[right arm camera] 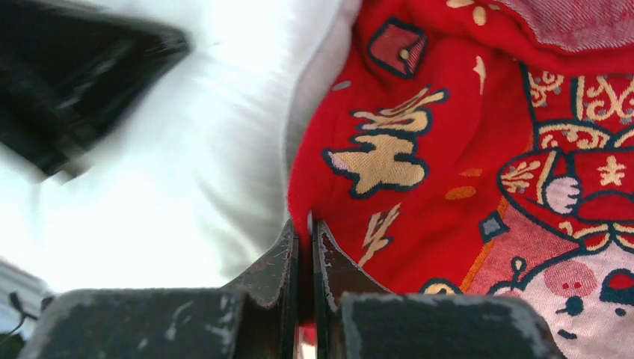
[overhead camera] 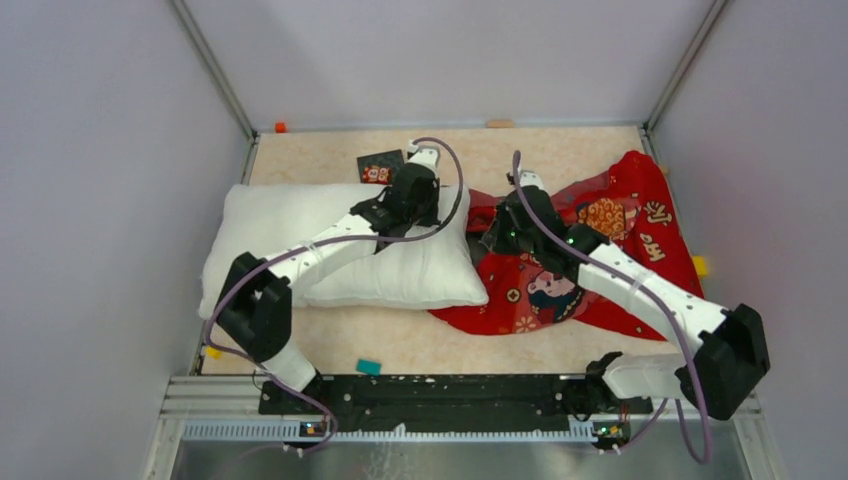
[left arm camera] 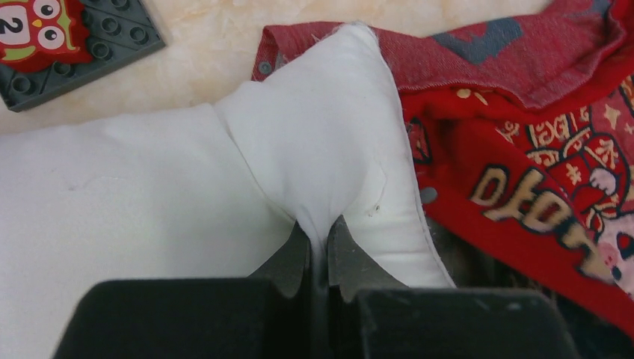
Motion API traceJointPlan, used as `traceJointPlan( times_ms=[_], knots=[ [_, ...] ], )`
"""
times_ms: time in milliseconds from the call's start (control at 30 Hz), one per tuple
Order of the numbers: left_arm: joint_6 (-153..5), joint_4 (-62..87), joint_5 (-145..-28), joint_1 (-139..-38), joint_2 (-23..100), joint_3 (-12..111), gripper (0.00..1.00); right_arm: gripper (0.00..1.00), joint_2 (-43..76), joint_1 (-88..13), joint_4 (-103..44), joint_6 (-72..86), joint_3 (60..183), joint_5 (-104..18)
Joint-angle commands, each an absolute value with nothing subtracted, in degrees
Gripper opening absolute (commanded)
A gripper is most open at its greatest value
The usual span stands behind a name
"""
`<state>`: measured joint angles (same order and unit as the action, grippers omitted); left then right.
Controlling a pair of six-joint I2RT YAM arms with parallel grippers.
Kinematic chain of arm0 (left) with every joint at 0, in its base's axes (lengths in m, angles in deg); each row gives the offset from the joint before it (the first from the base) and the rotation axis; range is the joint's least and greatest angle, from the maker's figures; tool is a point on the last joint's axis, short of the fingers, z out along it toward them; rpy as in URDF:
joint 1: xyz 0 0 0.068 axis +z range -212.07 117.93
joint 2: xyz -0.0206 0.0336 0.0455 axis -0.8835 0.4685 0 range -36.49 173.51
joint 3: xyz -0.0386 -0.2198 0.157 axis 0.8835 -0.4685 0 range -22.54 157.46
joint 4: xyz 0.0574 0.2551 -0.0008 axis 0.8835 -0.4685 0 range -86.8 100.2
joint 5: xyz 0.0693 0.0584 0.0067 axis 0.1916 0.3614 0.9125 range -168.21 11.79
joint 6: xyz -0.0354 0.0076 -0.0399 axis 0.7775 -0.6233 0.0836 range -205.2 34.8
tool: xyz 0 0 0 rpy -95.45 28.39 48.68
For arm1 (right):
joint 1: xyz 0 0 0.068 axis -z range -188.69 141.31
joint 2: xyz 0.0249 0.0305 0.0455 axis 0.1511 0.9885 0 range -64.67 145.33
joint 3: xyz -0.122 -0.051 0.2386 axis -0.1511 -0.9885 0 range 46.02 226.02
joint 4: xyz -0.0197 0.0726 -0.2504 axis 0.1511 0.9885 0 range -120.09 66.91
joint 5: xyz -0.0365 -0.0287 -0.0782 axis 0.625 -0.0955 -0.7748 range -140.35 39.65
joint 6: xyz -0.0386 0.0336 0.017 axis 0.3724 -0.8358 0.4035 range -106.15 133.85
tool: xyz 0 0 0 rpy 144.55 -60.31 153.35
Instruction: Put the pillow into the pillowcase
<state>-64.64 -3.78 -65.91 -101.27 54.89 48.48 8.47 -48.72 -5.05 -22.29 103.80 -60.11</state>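
The white pillow (overhead camera: pixel 340 240) lies across the left half of the table. Its far right corner (left arm camera: pixel 329 127) is pinched into a ridge by my left gripper (left arm camera: pixel 320 228), which is shut on it. That corner pokes into the edge of the red pillowcase (overhead camera: pixel 600 250), which lies crumpled on the right. The pillowcase (right arm camera: pixel 448 164) shows gold characters and a cartoon figure. My right gripper (right arm camera: pixel 305 224) is shut on a fold at the pillowcase's left edge, right beside the pillow (right arm camera: pixel 187 187). From above, the right gripper (overhead camera: pixel 500 228) sits just right of the pillow's corner.
A dark grey studded plate with an owl picture (overhead camera: pixel 380 166) lies behind the pillow. A small teal block (overhead camera: pixel 369 367) sits near the front edge, and a yellow piece (overhead camera: pixel 700 265) sits at the right wall. Grey walls close in the table.
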Motion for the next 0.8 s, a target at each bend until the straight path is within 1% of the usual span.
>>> traceJointPlan(
  times_ms=[0, 100, 233, 333, 433, 533, 667, 767],
  knots=[
    [-60.37, -1.69, -62.66, -100.15, 59.27, 48.46, 0.00, 0.00, 2.27, -49.77, -8.44, -18.66, 104.85, -54.56],
    [-58.00, -4.18, -63.42, -99.26, 62.06, 50.67, 0.00, 0.00, 1.75, -51.67, -7.15, -15.41, 105.68, -51.44],
    [-55.06, -8.03, -66.51, -95.84, 63.57, 55.54, 0.00, 0.00, 1.90, -54.30, -2.26, -13.80, 104.05, -55.03],
    [-54.65, -9.79, -69.02, -93.07, 63.61, 58.67, 0.00, 0.00, 0.97, -54.74, -2.02, -14.25, 100.41, -55.43],
    [-56.14, -11.00, -67.95, -92.54, 64.94, 61.59, 0.00, 0.00, -0.80, -54.84, -2.27, -15.12, 99.44, -54.89],
    [-56.35, -12.20, -69.34, -92.66, 67.62, 62.89, 0.00, 0.00, -2.56, -54.90, -1.53, -15.19, 102.32, -53.49],
    [-55.08, -10.48, -69.93, -92.89, 70.19, 60.45, 0.00, 0.00, -3.61, -54.83, -1.39, -13.45, 106.86, -48.57],
    [-55.59, -10.35, -68.74, -94.60, 70.03, 59.19, 0.00, 0.00, -2.57, -54.83, 0.24, -13.60, 110.06, -49.99]
  ],
)
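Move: The left hand still pinches the pillow's right end: the pillowcase's mouth is about 10 cm to its right, 4 cm back and 10 cm below, the pillow's far right corner some 8 cm ahead and 8 cm right, and the dark baseplate roughly 15 cm ahead and 11 cm left. The right hand still grips the mouth's rim; the pillow's near right corner is about 7 cm back, 1 cm left and 13 cm below it. The left hand keeps its pinch and carries the pillow's right end about 6 cm forward, in the direction of the far table edge, dipping, rising and ending a little lower while turning some 10 degrees counter-clockwise. At the same time the right hand, fingers shut on the pillowcase's rim, draws it about 6 cm back towards the pillow's near corner, turning about 15 degrees counter-clockwise and bobbing up, down and up again to finish some 3.5 cm higher, so that the hands work the two fabrics in opposite directions. ##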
